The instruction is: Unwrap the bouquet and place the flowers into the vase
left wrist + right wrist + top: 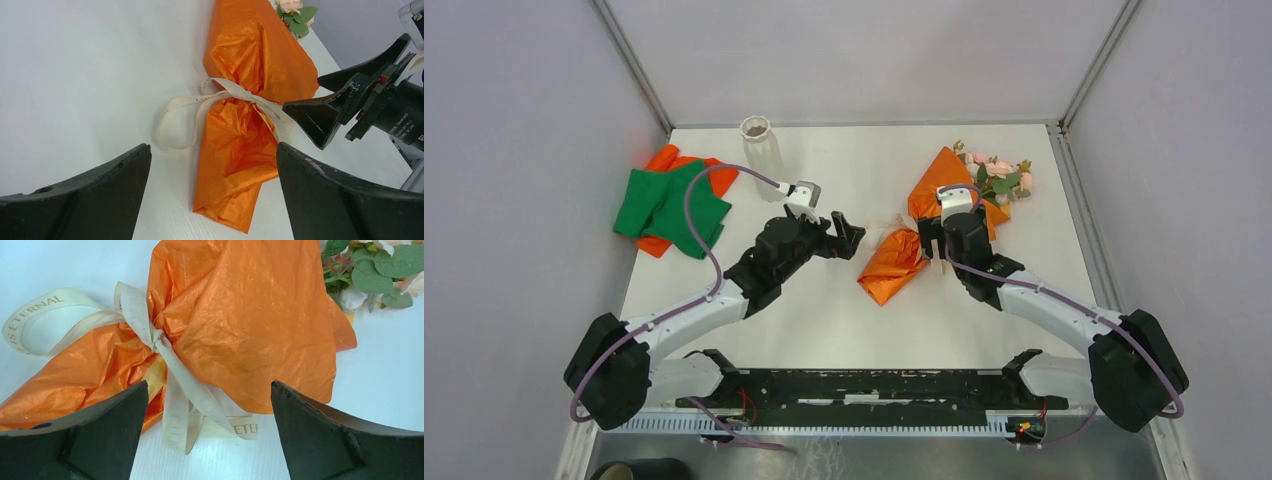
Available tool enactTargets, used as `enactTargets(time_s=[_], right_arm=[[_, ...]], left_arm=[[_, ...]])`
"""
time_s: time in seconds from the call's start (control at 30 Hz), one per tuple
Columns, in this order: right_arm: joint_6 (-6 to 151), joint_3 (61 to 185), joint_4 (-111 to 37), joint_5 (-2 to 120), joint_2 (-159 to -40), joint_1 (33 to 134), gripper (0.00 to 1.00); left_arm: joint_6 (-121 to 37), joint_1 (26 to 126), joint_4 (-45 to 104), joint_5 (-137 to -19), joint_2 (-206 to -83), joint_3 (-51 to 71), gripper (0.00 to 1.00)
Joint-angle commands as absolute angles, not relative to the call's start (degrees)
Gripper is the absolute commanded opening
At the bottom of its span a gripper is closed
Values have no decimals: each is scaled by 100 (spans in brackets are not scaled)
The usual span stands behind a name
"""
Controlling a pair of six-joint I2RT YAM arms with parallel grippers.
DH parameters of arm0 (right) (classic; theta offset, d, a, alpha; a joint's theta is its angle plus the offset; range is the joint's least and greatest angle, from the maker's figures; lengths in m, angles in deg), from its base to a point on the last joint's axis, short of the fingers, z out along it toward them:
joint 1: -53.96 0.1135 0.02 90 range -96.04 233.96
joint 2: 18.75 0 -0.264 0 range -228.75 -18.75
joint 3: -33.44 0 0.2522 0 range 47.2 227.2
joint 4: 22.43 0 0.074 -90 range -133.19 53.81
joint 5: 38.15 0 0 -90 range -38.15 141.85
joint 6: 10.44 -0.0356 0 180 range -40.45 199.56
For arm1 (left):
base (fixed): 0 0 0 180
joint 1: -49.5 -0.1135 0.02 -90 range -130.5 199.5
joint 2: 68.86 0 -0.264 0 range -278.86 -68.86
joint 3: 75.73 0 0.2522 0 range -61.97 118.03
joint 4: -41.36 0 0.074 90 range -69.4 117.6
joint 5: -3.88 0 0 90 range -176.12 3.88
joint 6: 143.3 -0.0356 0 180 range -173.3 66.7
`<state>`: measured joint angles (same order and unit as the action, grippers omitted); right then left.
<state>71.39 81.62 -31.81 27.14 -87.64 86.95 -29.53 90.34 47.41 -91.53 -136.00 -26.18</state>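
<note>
The bouquet (892, 264) lies on the table right of centre, its shiny orange paper (250, 55) (250, 325) pinched at the middle by a tied cream ribbon (220, 92) (155, 340). Pink flowers (1001, 176) with green leaves (372, 272) stick out of its far right end. My left gripper (852, 235) (212, 147) is open, just left of the bouquet's lower end, facing it. My right gripper (932, 240) (209, 384) is open right over the ribbon's loose ends, holding nothing. The whitish ribbed vase (760, 150) stands upright at the back, left of centre.
A green cloth on an orange cloth (669, 205) lies crumpled at the left edge of the white table (824, 310). Grey walls close in the back and both sides. In the left wrist view, the right gripper (320, 100) shows at the right, close to the ribbon knot.
</note>
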Motion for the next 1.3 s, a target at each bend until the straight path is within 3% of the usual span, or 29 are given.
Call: enactTargets(time_s=[0.0, 0.27, 0.83, 1.27], right_arm=[[6979, 8440, -3254, 2410, -8764, 8703, 98], [5834, 8105, -3582, 1074, -8454, 8624, 93], [5398, 7818, -2711, 2128, -9620, 8048, 93], [6069, 9444, -2895, 2079, -11324, 7949, 94]], left_arm=[[-2797, 9000, 4905, -9080, -13666, -2594, 100], [-2335, 8792, 4625, -9235, -14296, -2359, 100], [-1930, 9133, 5470, -9161, -16978, -1851, 100], [-1707, 11117, 5569, -9635, -18307, -1093, 100]])
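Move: The wrapper's loose tail lies about 10 cm to the right of the left hand, some 2 cm ahead and 16 cm below; the ribbon knot is 10 cm ahead and 15 cm right of that hand. From the right hand, the wrapper flap is roughly 7 cm ahead, 3 cm right and 8 cm down, the knot 8 cm ahead and 7 cm left, the ribbon ends 2 cm ahead and 1 cm left, and the flowers 19 cm ahead and 13 cm right. The wrapper's tail is pushed along to the right by the open left hand, which first sinks some 15 cm beside it, tipping down, then sweeps about 12 cm right close over the table, drawing back at the end. Under the wrapper flap the right hand works its open fingertips: right 5 cm with a 20-degree clockwise turn, down 8, then forward 4. ##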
